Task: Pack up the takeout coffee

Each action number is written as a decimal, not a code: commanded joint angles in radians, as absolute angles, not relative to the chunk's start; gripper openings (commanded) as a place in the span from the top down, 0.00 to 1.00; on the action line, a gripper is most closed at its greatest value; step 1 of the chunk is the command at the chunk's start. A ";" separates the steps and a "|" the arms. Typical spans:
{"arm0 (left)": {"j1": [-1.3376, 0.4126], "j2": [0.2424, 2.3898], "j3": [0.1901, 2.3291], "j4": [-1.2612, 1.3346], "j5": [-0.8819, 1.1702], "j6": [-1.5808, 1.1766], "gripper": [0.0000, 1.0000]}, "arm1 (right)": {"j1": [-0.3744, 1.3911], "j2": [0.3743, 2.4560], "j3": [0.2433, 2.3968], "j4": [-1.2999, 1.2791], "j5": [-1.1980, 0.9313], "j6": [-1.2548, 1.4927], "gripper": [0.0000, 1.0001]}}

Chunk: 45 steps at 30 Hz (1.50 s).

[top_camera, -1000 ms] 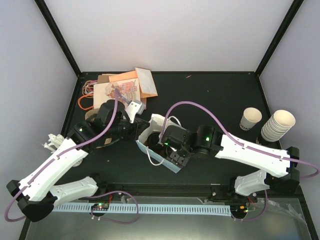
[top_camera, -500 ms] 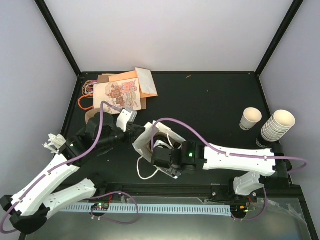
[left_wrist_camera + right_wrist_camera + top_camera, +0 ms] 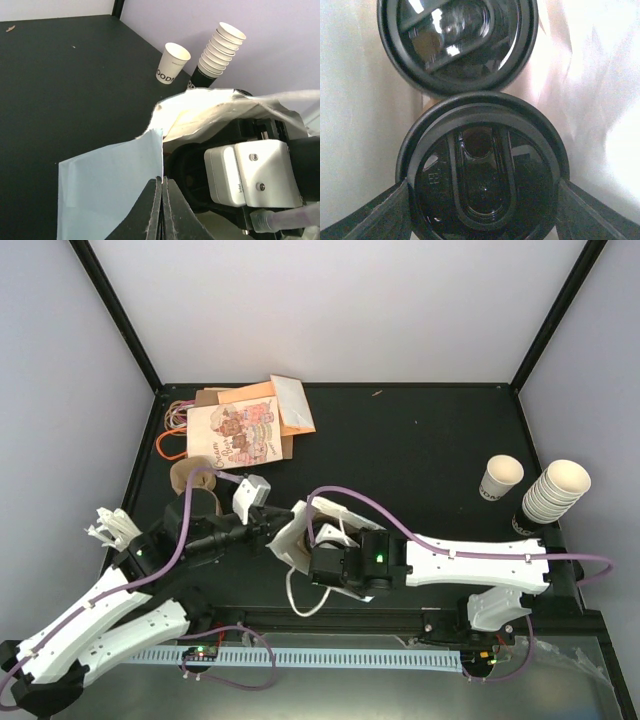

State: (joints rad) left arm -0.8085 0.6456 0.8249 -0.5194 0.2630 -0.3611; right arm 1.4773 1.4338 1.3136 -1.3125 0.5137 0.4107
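In the right wrist view, the takeout coffee (image 3: pixel 482 185) shows as a round black lid filling the lower frame. My right gripper (image 3: pixel 482 212) is shut on it, one finger against each side of the cup. A second black-lidded cup (image 3: pixel 457 40) stands just beyond it, both inside the white bag (image 3: pixel 360 125). From above, the bag (image 3: pixel 295 540) sits near the table's front edge with the right gripper hidden inside it. My left gripper (image 3: pixel 162 197) is shut on the bag's rim, its light-blue side (image 3: pixel 110 185) to the left.
A single lidless cream cup (image 3: pixel 500 478) and a stack of cups (image 3: pixel 555 490) stand at the right edge. Printed paper bags (image 3: pixel 240 425) lie at the back left, with a brown pulp carrier (image 3: pixel 190 480) in front of them. The bag's white handle loop (image 3: pixel 300 595) trails toward the front rail.
Both arms have drawn back toward the near edge, and the bag has come with them. The right arm has swung left, its gripper now further inside the bag.
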 commanded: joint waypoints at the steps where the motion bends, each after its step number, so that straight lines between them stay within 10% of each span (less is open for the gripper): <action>1: -0.825 0.620 0.808 -0.443 0.285 -0.390 0.98 | 1.486 1.452 1.384 -1.352 0.555 0.439 0.61; 36: -0.843 0.564 0.747 -0.405 0.374 -0.416 0.97 | 1.485 1.433 1.226 -1.261 0.540 0.514 0.64; 45: -0.838 0.507 0.834 -0.545 0.182 -0.441 0.29 | 1.507 1.399 1.173 -1.218 0.564 0.494 0.64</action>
State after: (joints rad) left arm -0.8383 0.5407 0.7483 -0.4709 0.3134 -0.4107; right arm 1.4837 1.4384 1.1866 -1.2533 0.5335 0.4973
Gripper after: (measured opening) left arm 0.623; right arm 0.726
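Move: Inside the takeout bag, the right hand already holds a lidded coffee cup; the carrier's empty well lies almost straight below that hand, its middle roughly 14 cm down. The cup already packed stands about 7 cm to the left and 3 cm farther out, its middle some 7 cm lower. The left hand is shut on the bag's left rim; from it the bag's middle is about 7 cm right, 4 cm back and 14 cm down. Lifting the held cup about 2 cm and shifting it as far left, the right hand then reverses, lowering it some 5 cm while easing rightward, down beside the packed cup towards the empty well, its grip unchanged. The left hand keeps pinching the rim as it drifts back about 2 cm, then spreads its fingers wide around the paper at the end. ##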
